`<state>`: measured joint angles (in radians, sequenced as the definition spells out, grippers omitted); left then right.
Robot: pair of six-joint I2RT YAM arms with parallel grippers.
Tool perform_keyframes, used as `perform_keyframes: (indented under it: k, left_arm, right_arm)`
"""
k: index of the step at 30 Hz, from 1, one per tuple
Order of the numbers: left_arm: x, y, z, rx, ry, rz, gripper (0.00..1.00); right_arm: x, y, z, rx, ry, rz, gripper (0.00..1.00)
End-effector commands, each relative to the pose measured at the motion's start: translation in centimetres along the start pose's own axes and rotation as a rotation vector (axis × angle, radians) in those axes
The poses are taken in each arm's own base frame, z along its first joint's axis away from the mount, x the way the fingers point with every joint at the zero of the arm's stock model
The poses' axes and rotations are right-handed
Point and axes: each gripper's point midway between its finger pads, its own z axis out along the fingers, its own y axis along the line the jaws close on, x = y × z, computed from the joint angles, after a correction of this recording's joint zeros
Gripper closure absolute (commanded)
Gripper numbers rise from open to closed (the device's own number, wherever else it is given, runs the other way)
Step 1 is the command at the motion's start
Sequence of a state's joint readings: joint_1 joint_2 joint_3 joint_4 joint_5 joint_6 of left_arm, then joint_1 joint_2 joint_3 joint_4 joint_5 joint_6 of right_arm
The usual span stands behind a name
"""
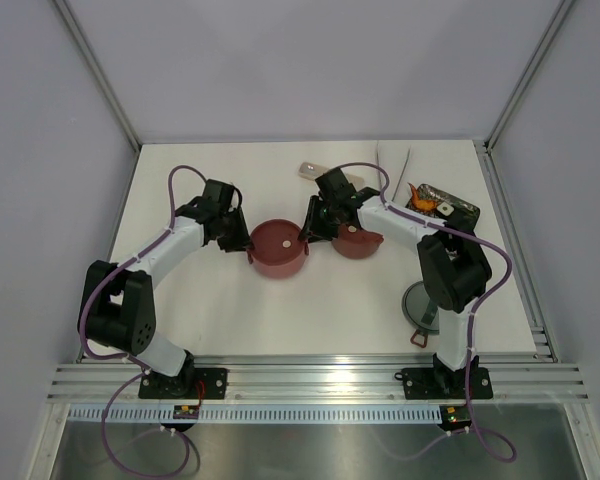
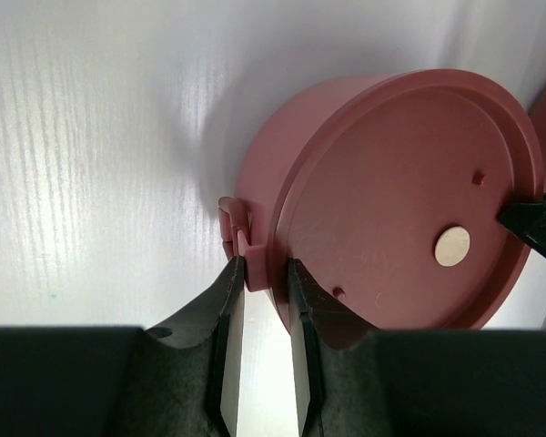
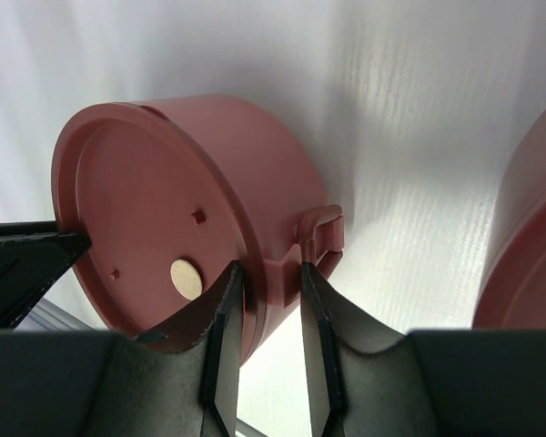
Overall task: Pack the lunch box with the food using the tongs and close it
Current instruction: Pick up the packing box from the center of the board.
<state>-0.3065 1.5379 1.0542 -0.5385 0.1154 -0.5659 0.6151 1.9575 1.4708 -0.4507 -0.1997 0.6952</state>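
A maroon lunch box bowl with its flat lid on stands mid-table between both grippers. My left gripper is shut on its left rim. In the left wrist view one finger presses the side lug and the other lies on the lid. My right gripper is shut on the opposite rim, its jaws straddling the lid edge and lug. A second maroon bowl sits just right of it. Orange food lies on the black tray. The thin silver tongs lie at the back.
The black tray stands at the back right. The grey top lid with a red latch lies by the right arm's base. A beige cutlery case lies at the back centre. The second bowl is close to my right gripper.
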Motion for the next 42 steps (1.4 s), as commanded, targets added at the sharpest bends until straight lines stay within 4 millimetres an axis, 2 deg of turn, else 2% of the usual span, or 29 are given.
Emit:
perform_keyframes:
  k: [1,4,8,12,13,16,17,20,22,23,26,30,38,42]
  left_arm:
    - [-1.6,-2.3,-1.1,0.072,-0.067,0.059,1.00]
    - [-1.1,-1.2,-0.9,0.041,-0.056,0.067,1.00]
    - [-0.8,0.1,-1.0,0.003,-0.050,0.072,1.00]
    - [-0.8,1.6,-1.2,-0.035,-0.049,0.066,0.96]
    - [-0.7,1.7,-1.2,-0.036,-0.043,0.065,0.89]
    - [0.1,2.3,-0.9,-0.044,-0.013,0.068,0.77]
    - [0.2,2.4,-0.9,-0.044,-0.008,0.067,0.66]
    - [0.5,2.4,-0.8,-0.041,-0.003,0.058,0.48]
    - [0.6,2.3,-0.8,-0.037,-0.003,0.055,0.44]
    - [0.6,2.3,-0.9,-0.035,-0.005,0.051,0.38]
    - [0.4,2.2,-1.0,-0.019,-0.015,0.037,0.33]
    - [0.5,2.3,-1.1,0.010,-0.029,0.002,0.32]
    - [0.5,2.6,-0.6,0.039,-0.052,-0.059,0.34]
    - [0.6,2.6,-0.5,0.050,-0.059,-0.075,0.35]
  right_arm:
    - [0.6,4.1,-0.2,-0.163,-0.001,-0.015,1.00]
    - [1.9,4.9,0.5,-0.183,0.027,-0.033,1.00]
    - [2.3,5.4,0.7,-0.206,0.025,-0.033,1.00]
    - [2.4,5.6,1.1,-0.219,0.035,-0.040,0.91]
    - [2.6,5.5,1.3,-0.217,0.041,-0.038,0.85]
    - [2.5,5.5,1.5,-0.218,0.040,-0.039,0.78]
    - [2.5,5.5,1.6,-0.219,0.042,-0.037,0.77]
    - [2.3,6.0,1.4,-0.240,0.030,-0.038,0.73]
    - [2.3,6.1,1.3,-0.250,0.027,-0.030,0.70]
    - [2.3,6.2,1.2,-0.257,0.023,-0.022,0.67]
    - [2.3,6.5,1.0,-0.283,0.015,-0.007,0.62]
    - [2.3,6.8,0.9,-0.309,-0.001,0.010,0.58]
    - [2.0,7.0,0.3,-0.327,-0.032,0.021,0.57]
    - [2.3,6.9,0.5,-0.334,-0.028,0.031,0.63]
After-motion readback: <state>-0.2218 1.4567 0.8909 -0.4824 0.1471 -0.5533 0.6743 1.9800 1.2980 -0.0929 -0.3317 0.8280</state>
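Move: Both hands hold the lidded packing box by its ears. Its middle lies some 6 cm right of the left hand and 6 cm left of the right hand, 3 cm below both. The clear spot for it is about 2 cm back, 3 cm right and 8 cm below from the left hand; 2 cm back, 9 cm left and 8 cm below from the right. The second box stands 10 cm right and 2 cm ahead of the right hand, 4 cm lower. Both hands carry the packing box 3-5 cm left, slightly back and down; left fingers open, right keep hold. ##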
